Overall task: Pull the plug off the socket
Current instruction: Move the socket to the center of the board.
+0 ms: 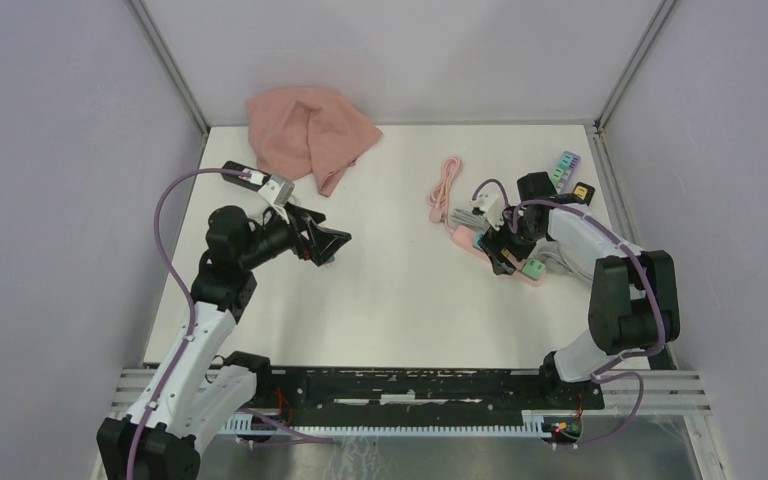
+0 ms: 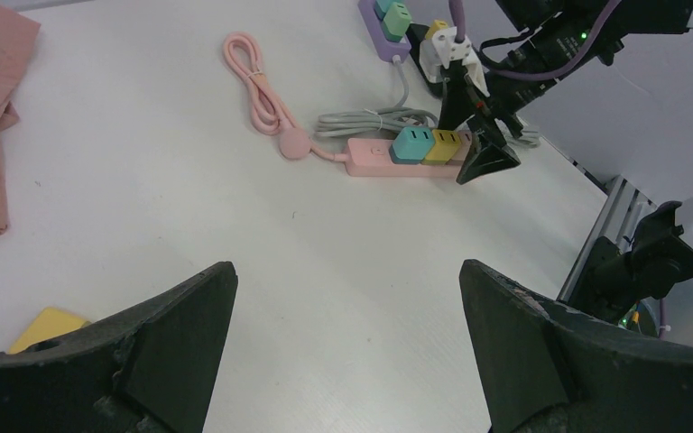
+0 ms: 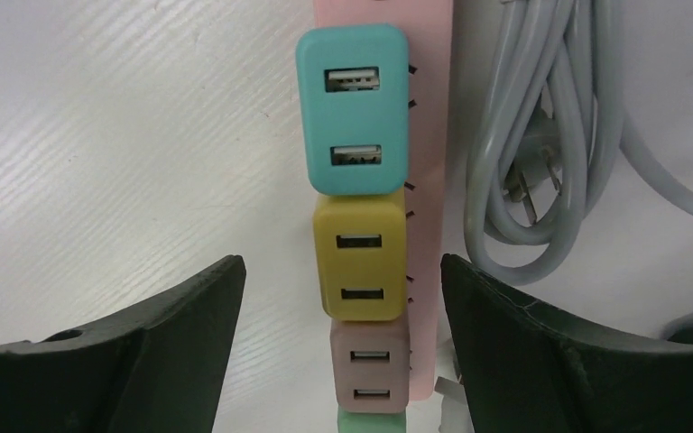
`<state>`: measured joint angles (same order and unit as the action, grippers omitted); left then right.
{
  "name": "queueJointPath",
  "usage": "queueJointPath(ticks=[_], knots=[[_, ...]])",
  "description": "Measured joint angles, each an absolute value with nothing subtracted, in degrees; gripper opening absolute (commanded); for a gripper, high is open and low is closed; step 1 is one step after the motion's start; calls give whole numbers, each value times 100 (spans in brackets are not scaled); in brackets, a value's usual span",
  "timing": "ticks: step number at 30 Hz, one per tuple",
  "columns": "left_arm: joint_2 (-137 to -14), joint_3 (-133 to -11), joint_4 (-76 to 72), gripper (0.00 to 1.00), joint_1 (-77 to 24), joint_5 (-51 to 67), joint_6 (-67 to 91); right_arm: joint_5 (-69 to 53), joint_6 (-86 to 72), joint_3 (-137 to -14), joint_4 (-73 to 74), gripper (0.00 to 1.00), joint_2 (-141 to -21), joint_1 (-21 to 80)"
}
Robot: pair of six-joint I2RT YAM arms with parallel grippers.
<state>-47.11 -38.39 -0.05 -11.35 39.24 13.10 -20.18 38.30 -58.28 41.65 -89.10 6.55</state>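
A pink socket strip (image 3: 429,180) lies at the right of the table (image 1: 390,290), also seen as the pink strip (image 2: 370,158). A row of plugs sits in it: teal (image 3: 352,113), yellow (image 3: 361,257), pink (image 3: 370,365) and a green one (image 3: 370,422) at the frame's bottom edge. My right gripper (image 3: 343,280) hangs over the strip, open, one finger on either side of the yellow and pink plugs, with gaps to both. In the top view my right gripper (image 1: 505,252) covers the strip's middle. My left gripper (image 1: 328,245) stands open over bare table at the left, holding nothing.
A coiled grey cable (image 3: 528,153) lies right beside the strip. A pink cable (image 1: 447,190) trails off its far end. A purple strip with plugs (image 1: 563,168) sits at the back right, a pink cloth (image 1: 310,135) at the back, and a yellow object (image 2: 45,325) is near my left gripper.
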Motion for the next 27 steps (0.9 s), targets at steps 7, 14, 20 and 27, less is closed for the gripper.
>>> queueJointPath(ticks=[7, 14, 20, 27], knots=[[-4711, -3839, -8, 99, -1135, 3924, 1310, -1452, 3863, -5896, 4152, 68, -9253, 915], [-4711, -3839, -8, 99, -1135, 3924, 1310, -895, 3883, -6007, 4071, 44, -9404, 1111], [-4711, -3839, -5, 99, -1135, 3924, 1310, -819, 3907, -6062, 4191, 25, -9408, 1264], [-4711, -3839, -5, 99, -1135, 3924, 1310, -943, 4128, -6062, 4254, 18, -9380, 1415]])
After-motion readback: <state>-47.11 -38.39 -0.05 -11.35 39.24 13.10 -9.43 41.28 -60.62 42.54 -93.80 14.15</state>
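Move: The yellow plug on the pink socket lies right at the right hand, about 1 cm ahead and 2 cm below it. From that plug the teal plug is about 3 cm left and 2 cm farther out, the rose plug the same to the right and nearer. A grey coiled cord lies some 4 cm beyond the yellow plug, 3 cm left. From the idle left hand, the yellow plug is about 30 cm right, 3 cm ahead and 22 cm below. The right hand sinks about 2 cm, tilting, closes on the socket's yellow-rose plugs, then eases left over 1 cm. ##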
